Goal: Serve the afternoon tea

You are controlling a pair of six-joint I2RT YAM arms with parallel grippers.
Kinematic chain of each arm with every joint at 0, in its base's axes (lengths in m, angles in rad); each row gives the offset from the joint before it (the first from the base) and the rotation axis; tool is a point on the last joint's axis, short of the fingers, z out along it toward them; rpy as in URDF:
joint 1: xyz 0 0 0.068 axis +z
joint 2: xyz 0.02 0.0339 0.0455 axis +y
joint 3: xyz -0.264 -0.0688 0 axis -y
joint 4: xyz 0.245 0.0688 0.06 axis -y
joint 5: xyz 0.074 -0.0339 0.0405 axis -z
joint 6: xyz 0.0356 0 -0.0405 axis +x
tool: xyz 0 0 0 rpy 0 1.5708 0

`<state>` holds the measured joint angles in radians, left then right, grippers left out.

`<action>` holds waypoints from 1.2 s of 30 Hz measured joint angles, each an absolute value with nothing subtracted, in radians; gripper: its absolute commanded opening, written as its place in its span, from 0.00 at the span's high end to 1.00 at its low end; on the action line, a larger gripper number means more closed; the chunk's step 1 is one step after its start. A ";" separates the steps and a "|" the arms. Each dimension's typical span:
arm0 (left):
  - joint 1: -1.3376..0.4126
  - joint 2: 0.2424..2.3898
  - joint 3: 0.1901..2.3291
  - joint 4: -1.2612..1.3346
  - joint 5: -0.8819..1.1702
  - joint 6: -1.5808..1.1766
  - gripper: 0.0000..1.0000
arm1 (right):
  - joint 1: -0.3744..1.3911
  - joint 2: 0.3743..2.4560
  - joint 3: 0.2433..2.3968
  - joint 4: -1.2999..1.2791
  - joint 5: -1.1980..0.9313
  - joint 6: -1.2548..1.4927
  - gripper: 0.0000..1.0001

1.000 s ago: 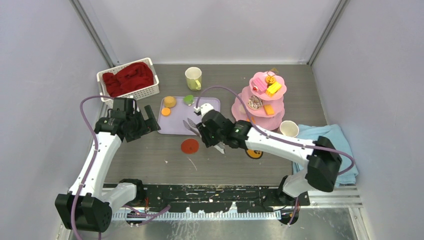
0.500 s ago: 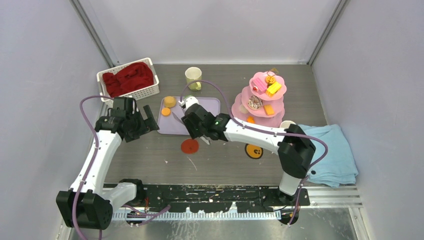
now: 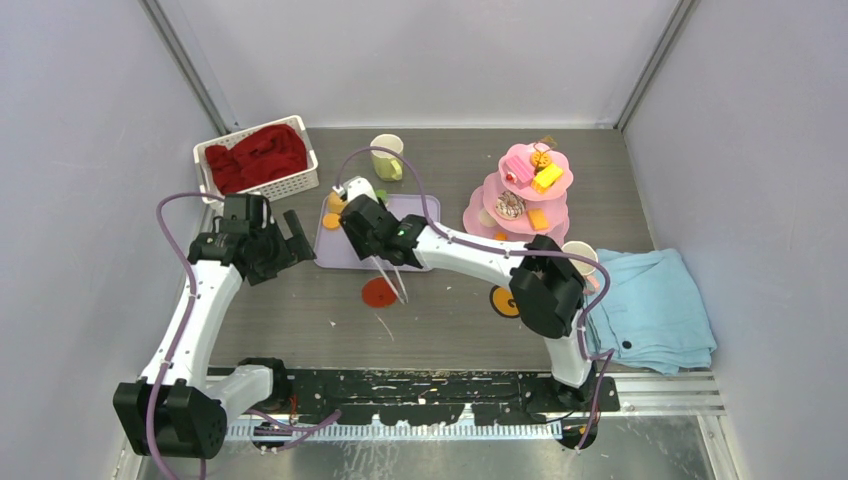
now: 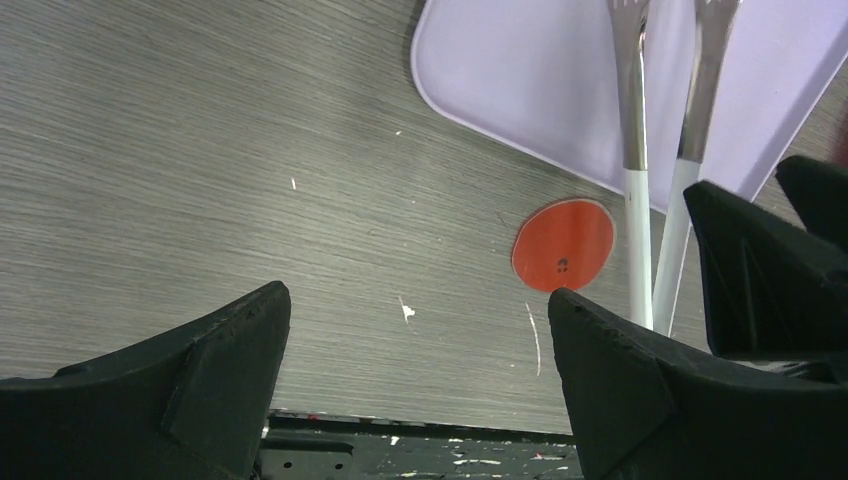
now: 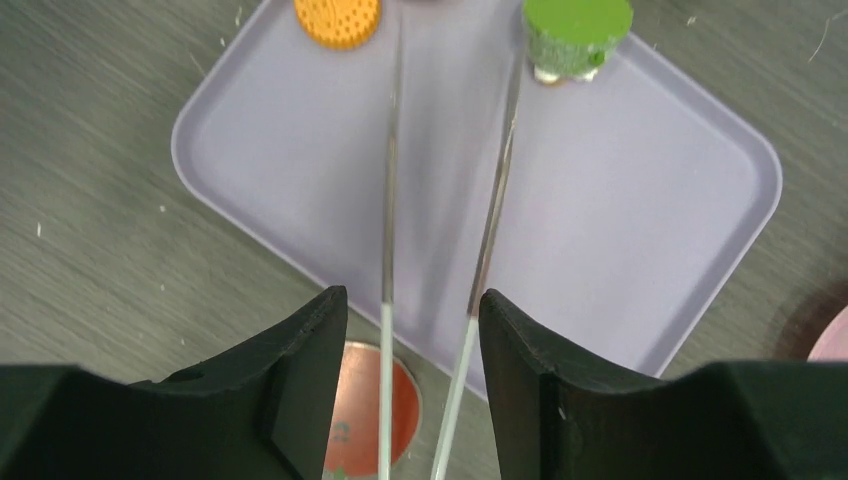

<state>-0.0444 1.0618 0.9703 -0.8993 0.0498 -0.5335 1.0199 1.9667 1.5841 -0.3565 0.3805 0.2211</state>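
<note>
My right gripper [image 5: 412, 300] [image 3: 372, 240] is half open, holding a pair of tongs [image 5: 390, 200] with white handles and metal arms. The tongs stand spread over the purple tray [image 5: 620, 220], their tips near an orange pastry [image 5: 337, 15] and a green pastry [image 5: 577, 30]. The pink three-tier stand [image 3: 520, 200] carries several sweets at the right. A pale yellow-green mug [image 3: 387, 156] stands behind the tray, and a cream mug [image 3: 578, 258] sits by the stand's foot. My left gripper [image 4: 417, 295] [image 3: 300, 235] hangs open and empty left of the tray.
A red round coaster [image 3: 379, 292] lies in front of the tray and an orange one [image 3: 505, 300] under my right arm. A white basket of red cloth [image 3: 258, 160] stands at the back left. The folded light-blue towel [image 3: 655, 310] lies at the right edge.
My right arm has swung left and back across the tray, carrying the tongs toward the pastries. The tongs' arms have spread wider. The left arm has not moved.
</note>
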 measured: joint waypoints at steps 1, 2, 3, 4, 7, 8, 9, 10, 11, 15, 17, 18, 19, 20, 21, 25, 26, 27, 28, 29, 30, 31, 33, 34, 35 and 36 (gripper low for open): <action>-0.044 1.061 0.970 -0.901 0.049 -0.533 0.00 | 1.019 1.979 1.601 -0.354 0.387 0.218 0.44; -0.044 1.061 0.971 -0.902 0.048 -0.533 0.00 | 1.019 1.987 1.613 -0.350 0.391 0.216 0.44; -0.043 1.060 0.971 -0.904 0.046 -0.533 0.00 | 1.019 1.999 1.629 -0.348 0.395 0.215 0.43; -0.043 1.059 0.971 -0.906 0.046 -0.532 0.00 | 1.019 2.009 1.641 -0.344 0.396 0.215 0.43; -0.039 1.051 0.972 -0.912 0.045 -0.529 0.00 | 1.019 2.019 1.649 -0.343 0.401 0.215 0.43; -0.038 1.048 0.972 -0.912 0.045 -0.525 0.00 | 1.019 2.019 1.649 -0.344 0.401 0.215 0.43; -0.037 1.046 0.972 -0.913 0.045 -0.523 0.00 | 1.018 2.019 1.649 -0.343 0.403 0.215 0.43; -0.037 1.045 0.972 -0.913 0.045 -0.522 0.00 | 1.016 2.019 1.648 -0.340 0.403 0.216 0.43; -0.037 1.044 0.972 -0.914 0.045 -0.522 0.00 | 1.016 2.019 1.645 -0.337 0.403 0.216 0.43; -0.037 1.043 0.972 -0.915 0.046 -0.519 0.00 | 1.010 1.978 1.541 -0.299 0.401 0.237 0.43; -0.037 1.042 0.972 -0.915 0.046 -0.518 0.00 | 1.009 1.931 1.452 -0.290 0.400 0.253 0.42; -0.037 1.041 0.972 -0.915 0.046 -0.517 0.00 | 1.008 1.905 1.410 -0.287 0.399 0.265 0.41; -0.037 1.040 0.972 -0.915 0.046 -0.517 0.00 | 1.008 1.886 1.380 -0.284 0.399 0.273 0.40; -0.037 1.038 0.972 -0.915 0.046 -0.516 0.00 | 1.008 1.860 1.343 -0.279 0.399 0.286 0.39; -0.037 1.037 0.972 -0.915 0.046 -0.516 0.00 | 1.008 1.834 1.310 -0.277 0.399 0.298 0.39; -0.037 1.032 0.972 -0.915 0.055 -0.516 0.00 | 1.006 1.771 1.235 -0.255 0.391 0.350 0.39; -0.037 1.031 0.972 -0.914 0.057 -0.517 0.00 | 1.006 1.767 1.227 -0.248 0.389 0.359 0.39; -0.037 1.031 0.972 -0.914 0.059 -0.517 0.00 | 1.006 1.765 1.216 -0.236 0.384 0.371 0.40; -0.037 1.031 0.972 -0.914 0.062 -0.517 0.00 | 1.006 1.765 1.210 -0.231 0.381 0.378 0.40; -0.037 1.031 0.972 -0.914 0.063 -0.517 0.00 | 1.006 1.768 1.203 -0.228 0.375 0.386 0.41; -0.037 1.029 0.971 -0.915 0.065 -0.517 0.00 | 1.006 1.771 1.198 -0.226 0.372 0.393 0.42; -0.037 1.026 0.971 -0.915 0.065 -0.517 0.00 | 1.006 1.775 1.198 -0.224 0.371 0.397 0.43; -0.037 1.019 0.971 -0.915 0.065 -0.516 0.00 | 1.006 1.789 1.198 -0.213 0.367 0.404 0.46; -0.037 1.013 0.971 -0.915 0.065 -0.516 0.00 | 1.006 1.800 1.198 -0.205 0.365 0.407 0.47; -0.037 1.010 0.971 -0.915 0.065 -0.516 0.00 | 1.005 1.810 1.198 -0.200 0.364 0.410 0.48; -0.037 1.005 0.971 -0.916 0.065 -0.517 0.00 | 1.004 1.822 1.198 -0.195 0.363 0.413 0.50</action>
<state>-0.0368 1.0050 0.9710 -0.9157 0.0647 -0.5167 1.0039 1.8217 1.1980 -0.1947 0.3634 0.4126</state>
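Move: The right hand holds the open tongs over the tray. The green cupcake lies about 10 cm ahead of this hand, 2 cm to its right and some 11 cm below. The orange biscuit is roughly 5 cm ahead and 8 cm left, the burger about 9 cm ahead and 7 cm left; the mug stands behind the cupcake, 17 cm ahead and 3 cm right. From the left hand the cupcake is about 17 cm ahead and 16 cm to the right. Still gripping the spread tongs between its fingers, the right hand eases a centimetre or two forward and left, then swings back and right off the burger side and sinks, ending about 6 cm lower, 5 cm farther right and 4 cm back. The wrist tips down and turns clockwise slightly, bringing the tong ends down by the green cupcake; whether they touch it can't be seen. ##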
